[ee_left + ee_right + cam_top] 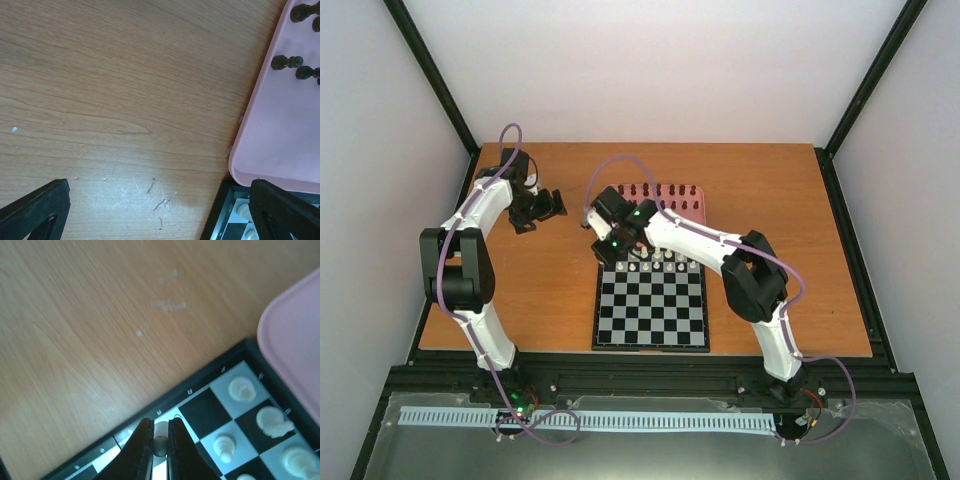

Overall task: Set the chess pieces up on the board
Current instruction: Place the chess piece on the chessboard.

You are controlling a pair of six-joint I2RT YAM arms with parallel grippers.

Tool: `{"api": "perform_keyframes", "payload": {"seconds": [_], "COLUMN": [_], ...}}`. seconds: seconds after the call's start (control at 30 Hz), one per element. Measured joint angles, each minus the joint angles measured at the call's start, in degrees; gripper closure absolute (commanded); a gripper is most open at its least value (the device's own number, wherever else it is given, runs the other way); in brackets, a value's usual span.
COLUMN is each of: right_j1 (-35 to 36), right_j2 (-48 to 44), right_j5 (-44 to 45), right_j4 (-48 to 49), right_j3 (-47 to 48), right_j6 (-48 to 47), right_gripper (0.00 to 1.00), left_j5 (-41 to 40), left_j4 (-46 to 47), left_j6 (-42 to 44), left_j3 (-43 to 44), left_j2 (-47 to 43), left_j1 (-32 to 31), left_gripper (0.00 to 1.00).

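Observation:
The checkered board [651, 320] lies in the middle of the table, with cream-white chess pieces [660, 262] standing along its far rows. My right gripper [612, 250] hovers over the board's far-left corner. In the right wrist view that gripper [161, 426] is shut on a small cream-white piece [160, 440] above a pale edge square of the board [197, 410]. Several white pieces [241, 388] stand on squares nearby. My left gripper [552, 205] is open and holds nothing; in its wrist view it [157, 215] hangs over bare wood.
A pink tray [665, 200] with several dark pieces [655, 190] sits just behind the board; its rim [250, 125] and dark pieces [286, 62] show in the left wrist view. The board's corner [220, 220] lies under the left gripper's right finger [280, 210].

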Motion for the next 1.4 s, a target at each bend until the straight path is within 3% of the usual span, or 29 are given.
{"api": "perform_keyframes", "payload": {"seconds": [0.27,1.4], "right_j1": [0.11,0.22], "right_j2": [0.02,5.07], "right_j5": [1.51,3.82], "right_j4": [3.13,4.37], "right_j3": [-8.28,-4.48], "right_j6": [-0.09,0.09], "right_gripper": [0.95,0.91], "left_j5": [-0.20,-0.81], "left_j4": [0.02,0.28], "left_j6": [0.00,0.00], "left_j3": [0.00,-0.85], "left_j2": [-0.02,-0.81], "left_j1": [-0.09,-0.15], "left_gripper": [0.00,0.00]}}
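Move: My right hand holds the white pawn above the far-left part of the chessboard. The empty second-row edge square is about 8 cm below, roughly 1 cm ahead and 1 cm right. The corner rook stands about 4 cm ahead and 1 cm right, the nearest placed pawn 1 cm ahead and 5 cm right; the pink tray's middle is some 17 cm ahead and 13 cm right. From my left hand that square lies roughly 18 cm right, 9 cm back and 8 cm below. I drop my right hand quickly some 4.5 cm with the white pawn, swinging slightly left and back, then ease forward and right to line it up beside the corner rook. From there I sink slowly another 2 cm towards the empty edge square, tilting only a few degrees and keeping the pawn pinched. ##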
